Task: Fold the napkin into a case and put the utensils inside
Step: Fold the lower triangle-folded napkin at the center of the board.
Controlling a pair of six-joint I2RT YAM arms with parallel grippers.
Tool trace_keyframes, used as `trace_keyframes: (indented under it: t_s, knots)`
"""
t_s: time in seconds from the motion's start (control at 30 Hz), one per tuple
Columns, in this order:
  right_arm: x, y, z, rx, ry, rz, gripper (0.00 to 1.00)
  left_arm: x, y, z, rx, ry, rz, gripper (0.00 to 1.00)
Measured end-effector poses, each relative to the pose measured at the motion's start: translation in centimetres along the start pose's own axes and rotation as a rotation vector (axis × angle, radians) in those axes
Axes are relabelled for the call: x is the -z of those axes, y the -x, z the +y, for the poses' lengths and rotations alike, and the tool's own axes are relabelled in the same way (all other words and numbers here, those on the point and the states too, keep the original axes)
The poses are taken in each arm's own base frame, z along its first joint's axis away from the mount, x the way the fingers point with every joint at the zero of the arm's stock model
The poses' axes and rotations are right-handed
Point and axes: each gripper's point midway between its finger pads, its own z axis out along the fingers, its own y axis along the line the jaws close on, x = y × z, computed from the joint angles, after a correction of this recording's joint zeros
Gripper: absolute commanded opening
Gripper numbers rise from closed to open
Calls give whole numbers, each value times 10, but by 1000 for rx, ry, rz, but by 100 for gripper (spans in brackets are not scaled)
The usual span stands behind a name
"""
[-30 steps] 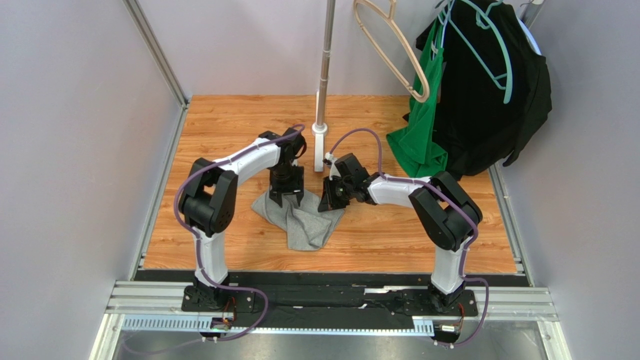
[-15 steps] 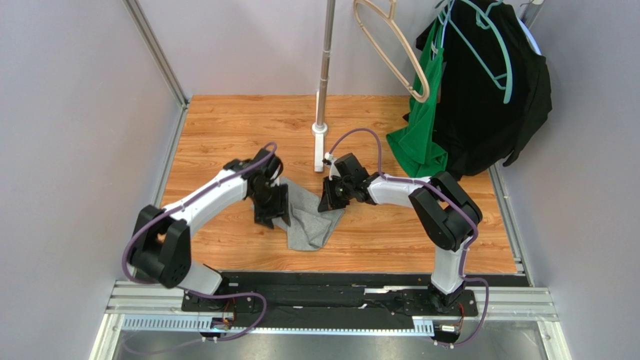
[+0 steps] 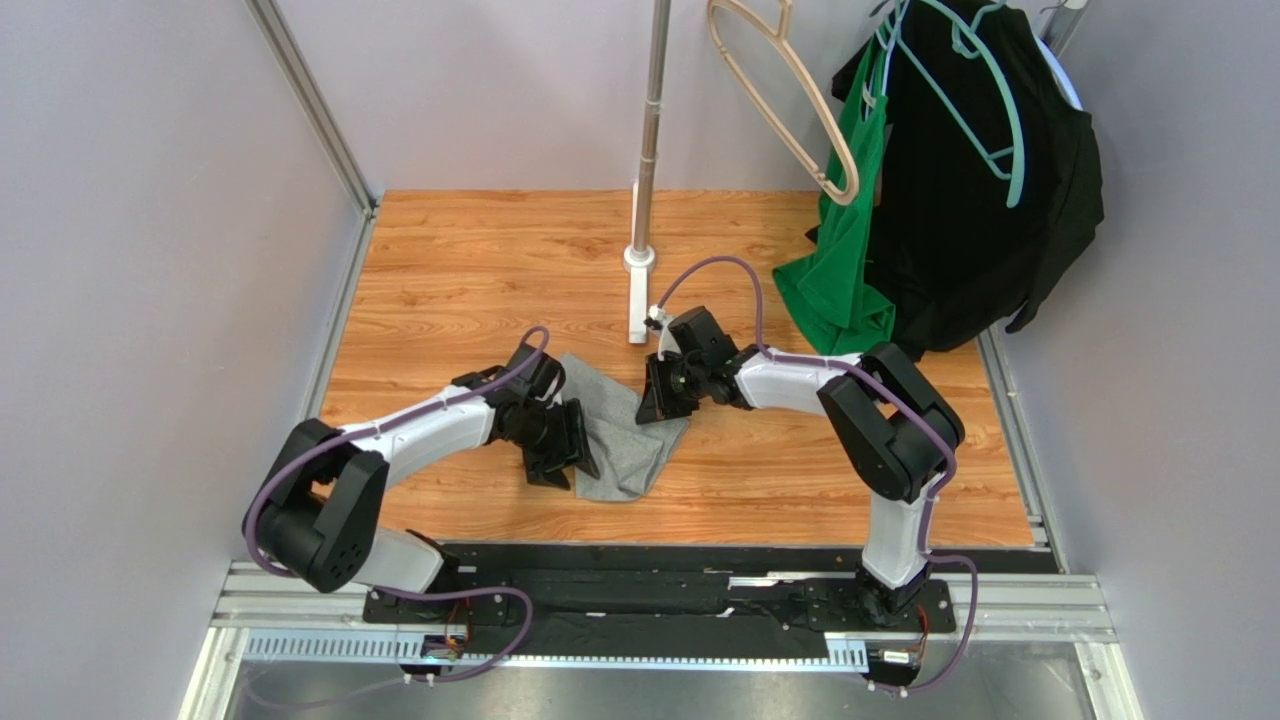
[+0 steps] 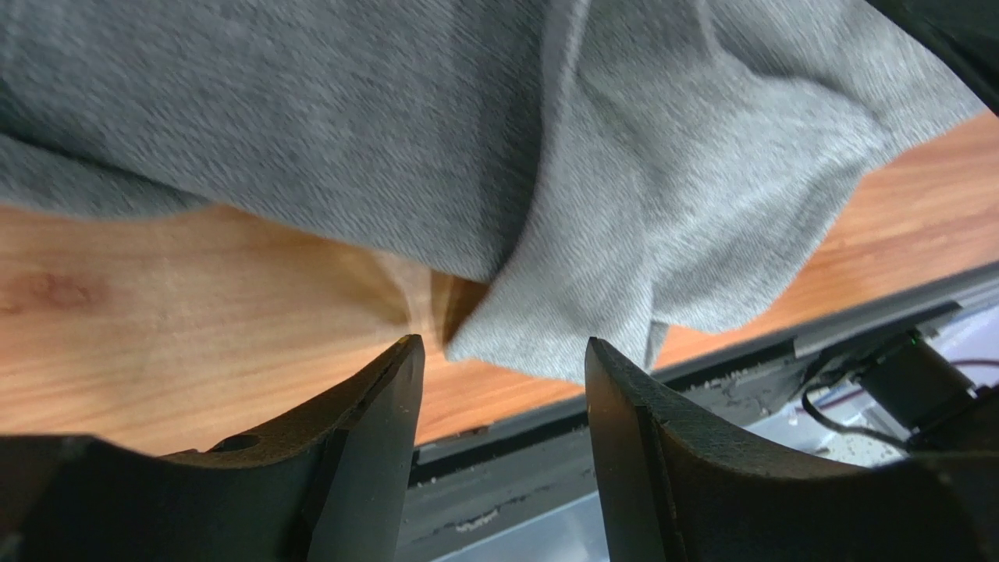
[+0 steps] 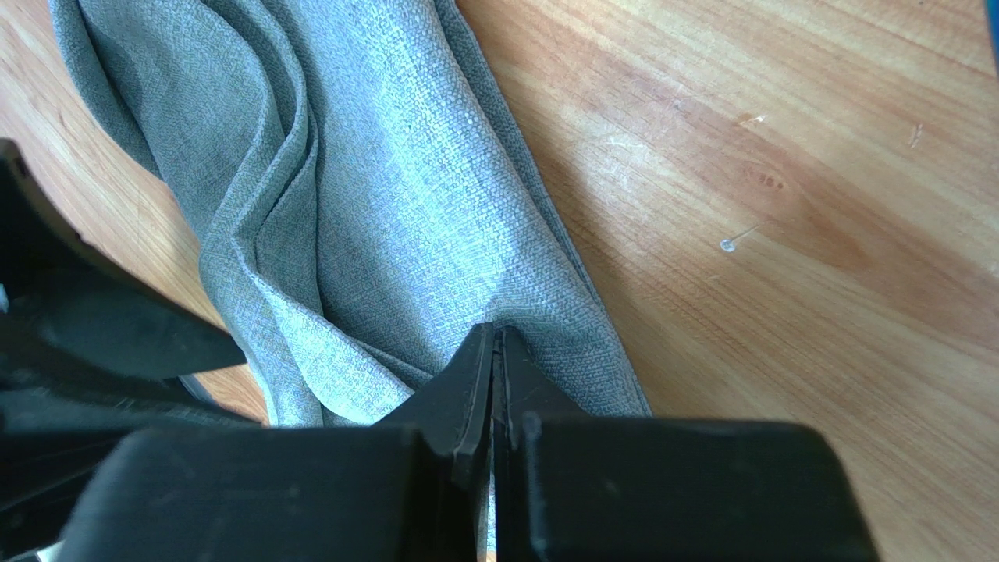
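Note:
The heather-grey napkin (image 3: 619, 438) lies bunched and creased on the wooden table (image 3: 451, 255), not as a case. My right gripper (image 3: 658, 399) is shut on the napkin's far right edge; in the right wrist view its jaws (image 5: 494, 336) meet with the cloth (image 5: 352, 176) pinched at their tips. My left gripper (image 3: 553, 446) is open at the napkin's left side. In the left wrist view a low corner of the cloth (image 4: 657, 152) hangs just beyond the gap between its fingertips (image 4: 498, 345), with nothing held. The utensils are out of view.
A metal pole on a white foot (image 3: 642, 270) stands just behind the napkin. A green garment (image 3: 842, 278) and a black garment (image 3: 977, 195) hang at the back right with hangers. The table's near edge and black rail (image 3: 661, 558) run close in front of the napkin.
My left arm has swung from the napkin's far side round to its left, nearer the front edge, staying open. The right gripper has held still on the cloth.

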Motion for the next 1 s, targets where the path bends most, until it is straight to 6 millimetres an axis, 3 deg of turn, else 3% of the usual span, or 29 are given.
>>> trace_keyframes:
  t_s: [0.17, 0.27, 0.4, 0.43, 0.67, 0.9, 1.0]
  knots:
    - [0, 0, 0, 0, 0, 0, 0, -9, 5, 5, 13, 22, -14, 62]
    - [0, 0, 0, 0, 0, 0, 0, -11, 7, 1, 11, 2, -20, 52]
    - [0, 0, 0, 0, 2, 0, 0, -15, 10, -3, 12, -25, -33, 9]
    - [0, 0, 0, 0, 2, 1, 0, -16, 10, -3, 17, -25, -34, 6]
    - [0, 0, 1, 0, 3, 1, 0, -11, 9, -11, 5, -53, -28, 1]
    - [0, 0, 1, -1, 3, 1, 0, 16, 32, -71, -68, -162, -67, 0]
    - [0, 0, 1, -2, 4, 2, 0, 13, 40, -87, -79, -173, -52, 4]
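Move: The near-left corner of the napkin's loose flap lies almost between my open left fingers, about 1 cm ahead, 1 cm to the right and 1 cm lower. The folded body of the napkin is centred about 7 cm ahead of my left hand and 4 cm to its right. My right fingertips rest on its right part; from them, that flap corner lies some 8 cm back and 9 cm to the left. I dip my left hand about 1 cm while easing slightly forward, and close its fingers on the corner of the flap. Then I lift it some 6 cm and sweep it right and forward towards my right hand, tips tilting about 10 degrees forward and right. My shut right fingers stay put on the napkin. ##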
